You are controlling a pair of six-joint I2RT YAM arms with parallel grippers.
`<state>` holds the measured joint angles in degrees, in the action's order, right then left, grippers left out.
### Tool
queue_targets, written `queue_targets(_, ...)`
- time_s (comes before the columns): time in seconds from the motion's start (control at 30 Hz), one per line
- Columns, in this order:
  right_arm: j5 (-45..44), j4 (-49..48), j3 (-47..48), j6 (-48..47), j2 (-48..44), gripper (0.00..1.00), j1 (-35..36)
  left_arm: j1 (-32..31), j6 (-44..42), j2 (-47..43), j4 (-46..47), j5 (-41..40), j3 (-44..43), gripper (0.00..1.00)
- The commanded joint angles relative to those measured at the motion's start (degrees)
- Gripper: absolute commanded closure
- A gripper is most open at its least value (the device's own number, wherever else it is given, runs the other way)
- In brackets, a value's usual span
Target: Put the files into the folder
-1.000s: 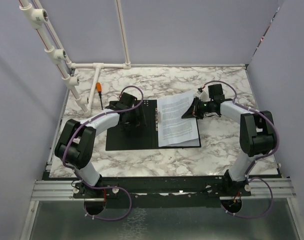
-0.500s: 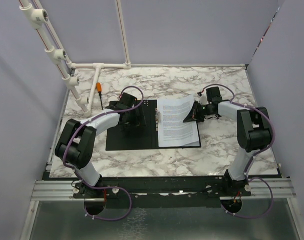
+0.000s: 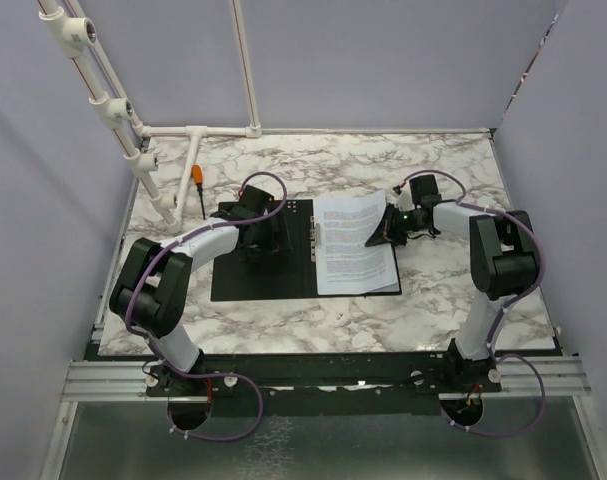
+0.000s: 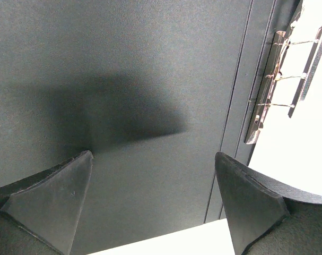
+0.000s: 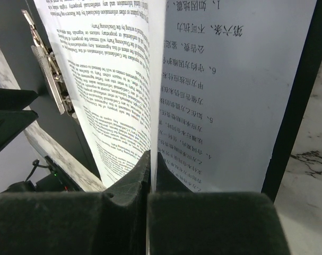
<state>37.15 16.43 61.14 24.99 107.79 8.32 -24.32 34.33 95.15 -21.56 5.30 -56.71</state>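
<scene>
The folder (image 3: 253, 280) lies open on the marble table, black inside up, its metal spine clip (image 3: 314, 226) in the middle. The files (image 3: 351, 250), white printed sheets, lie on its right half. My right gripper (image 3: 383, 231) is shut on the right edge of the top sheet and holds that edge lifted; the right wrist view shows the sheet (image 5: 118, 79) pinched between the fingers (image 5: 130, 186) above another sheet (image 5: 235, 95). My left gripper (image 3: 260, 243) is open, low over the folder's left half (image 4: 139, 79), with the clip (image 4: 280, 79) to its right.
An orange-handled screwdriver (image 3: 198, 183) lies at the back left beside a white pipe frame (image 3: 193, 132). Purple walls enclose the table on three sides. Bare marble (image 3: 453, 270) shows to the right of the folder.
My right gripper has lowered the lifted sheet edge toward the folder's right half. The left arm has not moved.
</scene>
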Motion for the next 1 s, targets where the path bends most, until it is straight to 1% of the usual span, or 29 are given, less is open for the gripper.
queue_targets(0.0,-0.71,0.36,1.98,-0.56,1.5,0.99,0.65,0.19,-1.09,0.03,-0.51,-1.01,0.46,0.01)
queue_targets(0.33,-0.82,1.19,3.58,-0.69,1.78,0.99,1.22,0.18,-1.32,0.25,-0.42,-1.01,0.41,0.01)
queue_targets(0.47,-1.06,1.45,3.72,-0.75,1.8,0.94,1.27,0.2,-1.37,0.36,-0.46,-1.13,0.36,0.01)
queue_targets(0.7,-2.06,1.87,3.28,-0.87,0.88,0.81,1.61,0.2,-1.46,0.47,-0.48,-1.08,0.36,0.01)
queue_targets(0.83,-3.7,2.52,3.33,-1.0,0.17,0.69,1.67,0.23,-1.46,0.34,-0.49,-1.08,0.45,0.01)
queue_targets(0.97,-5.77,3.71,3.79,-1.25,-0.72,0.6,1.72,0.19,-1.54,0.21,-0.49,-1.27,0.55,0.01)
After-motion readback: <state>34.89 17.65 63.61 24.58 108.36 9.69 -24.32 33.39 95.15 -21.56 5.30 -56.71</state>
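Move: Under the right hand, still pinching the file sheet by its right-hand part, the folder's right half with the sheets already in it has its middle about 3 cm to the left, 1 cm back and 2 cm below. The ring clip lies some 14 cm to the left, level with this hand; the middle of the black left cover is roughly 28 cm left and 2 cm back. From the left hand the right half's middle is about 23 cm to the right and 3 cm below. Easing forward and slightly left over the folder's right half, the right hand goes about 1 cm, still holding the sheet and rising a little. Its fingers then part to over a third of their opening, ending the pinch on either side of the bowed paper, while the hand sinks back half a centimetre. ##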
